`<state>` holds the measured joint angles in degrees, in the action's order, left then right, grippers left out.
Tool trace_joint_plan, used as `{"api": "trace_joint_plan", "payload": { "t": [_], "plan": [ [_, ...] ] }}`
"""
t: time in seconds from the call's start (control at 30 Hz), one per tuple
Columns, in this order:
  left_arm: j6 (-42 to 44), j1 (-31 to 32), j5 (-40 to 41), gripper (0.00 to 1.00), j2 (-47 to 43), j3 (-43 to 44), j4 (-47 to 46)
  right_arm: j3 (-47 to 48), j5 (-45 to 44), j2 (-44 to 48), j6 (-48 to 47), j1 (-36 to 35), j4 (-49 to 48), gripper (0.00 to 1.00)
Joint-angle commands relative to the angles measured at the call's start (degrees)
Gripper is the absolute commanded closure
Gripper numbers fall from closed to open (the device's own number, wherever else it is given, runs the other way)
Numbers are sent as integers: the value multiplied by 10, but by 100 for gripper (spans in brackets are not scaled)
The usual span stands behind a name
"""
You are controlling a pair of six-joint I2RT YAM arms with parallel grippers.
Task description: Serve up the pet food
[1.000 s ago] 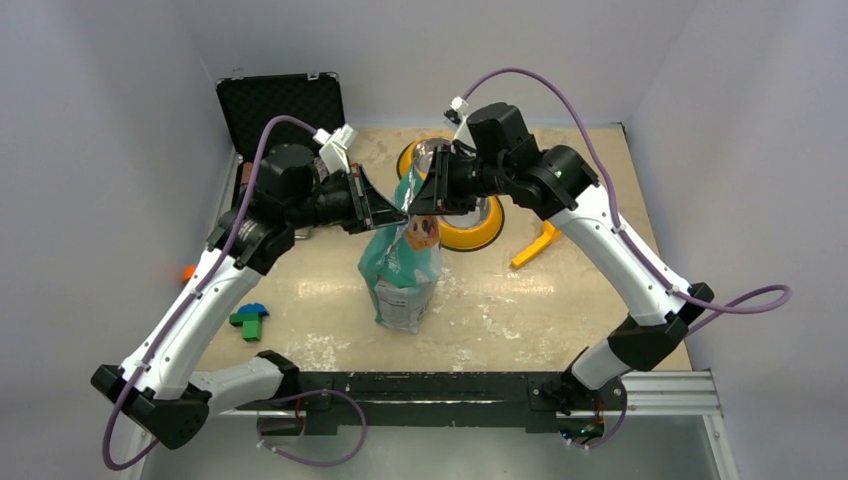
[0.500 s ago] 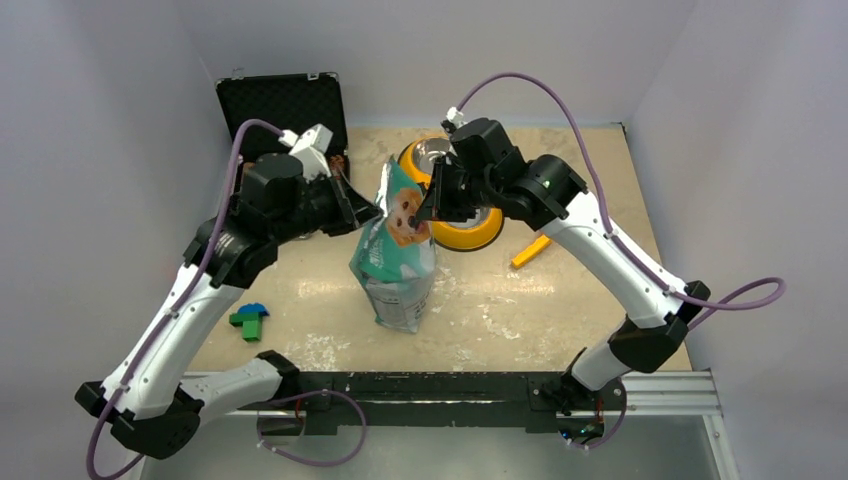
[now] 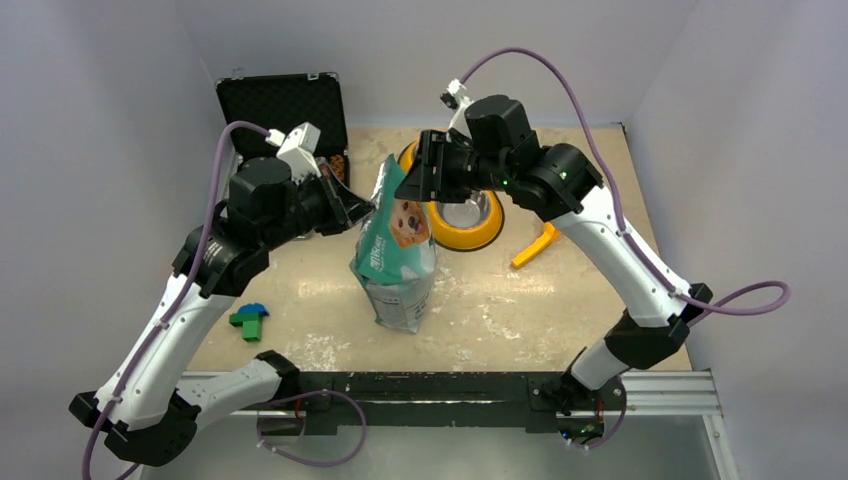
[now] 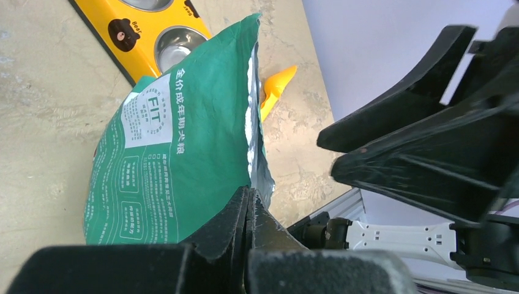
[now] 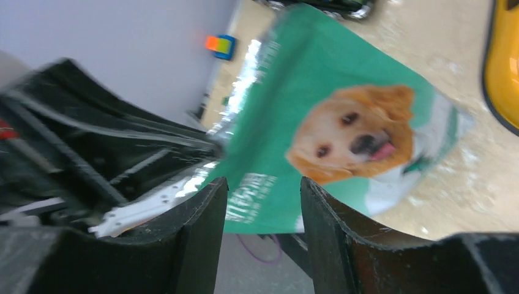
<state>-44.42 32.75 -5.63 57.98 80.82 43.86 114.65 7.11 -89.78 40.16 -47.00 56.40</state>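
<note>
The teal-green pouch (image 3: 398,255) with a golden dog's face stands upright mid-table, its top open. My left gripper (image 3: 352,207) is shut on the pouch's upper left edge; in the left wrist view the jaws (image 4: 248,197) pinch the foil-lined rim of the pouch (image 4: 183,141). My right gripper (image 3: 421,182) is open and empty, just above and behind the pouch top. In the right wrist view its gripper (image 5: 263,187) frames the pouch (image 5: 355,135) without touching it. The pet food is hidden inside the pouch. The yellow double bowl (image 3: 470,232) sits behind the pouch.
An orange scoop (image 3: 535,245) lies right of the bowl. An open black case (image 3: 280,105) stands at the back left. Green and blue blocks (image 3: 248,320) lie near the front left. Walls close in the table on three sides.
My right gripper has let go of the pouch top, opened and lifted back. My left gripper has pulled its edge of the pouch to the left.
</note>
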Motion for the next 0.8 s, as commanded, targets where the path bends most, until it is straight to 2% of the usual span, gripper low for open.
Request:
{"api": "trace_joint_plan", "payload": {
  "t": [0.0,0.2,0.37,0.4,0.47,0.53,0.67,0.77],
  "plan": [
    [-4,-3,-16,100,-4,-2,-20,44,81,-35,47,2,-56,48],
    [-7,-2,-20,100,-2,-4,-14,79,72,-75,61,2,-50,52],
    [-10,-2,-24,100,2,-3,-18,69,72,-83,55,-1,-42,56],
    [-10,-1,-24,100,5,-2,-19,66,69,-85,54,-2,-36,59],
    [-9,-2,-23,100,6,1,-18,68,52,-86,51,-3,-11,74],
    [-6,-1,-15,100,6,3,-9,58,37,-78,44,-6,1,80],
    [-5,-1,11,100,6,8,7,31,30,-60,38,-8,-6,80],
    [-3,-1,22,100,6,13,10,10,39,-44,33,-8,-29,74]
  ]
}}
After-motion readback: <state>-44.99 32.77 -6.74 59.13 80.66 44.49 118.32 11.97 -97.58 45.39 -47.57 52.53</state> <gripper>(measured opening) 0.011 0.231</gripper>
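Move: Just short of the pet food bag's silver top edge, the right hand has the stretch it goes for about 5 cm to its left, 1 cm ahead and 1 cm lower. That stretch is some 3 cm ahead and 2 cm right of the left hand. From the right hand, some 35 cm below, the near bowl is 16 cm ahead, 13 cm right; the far bowl 29 cm ahead, 6 cm right. Hopping up about 2.5 cm and then down roughly 4 cm, the right hand travels some 5 cm left and slightly forward onto the bag's top edge, tipping a little downward; its half-open fingers narrow to under half their gap around the silver edge, beside the left fingertips. The left hand keeps its shut fingers on the edge and sinks about 1 cm. ##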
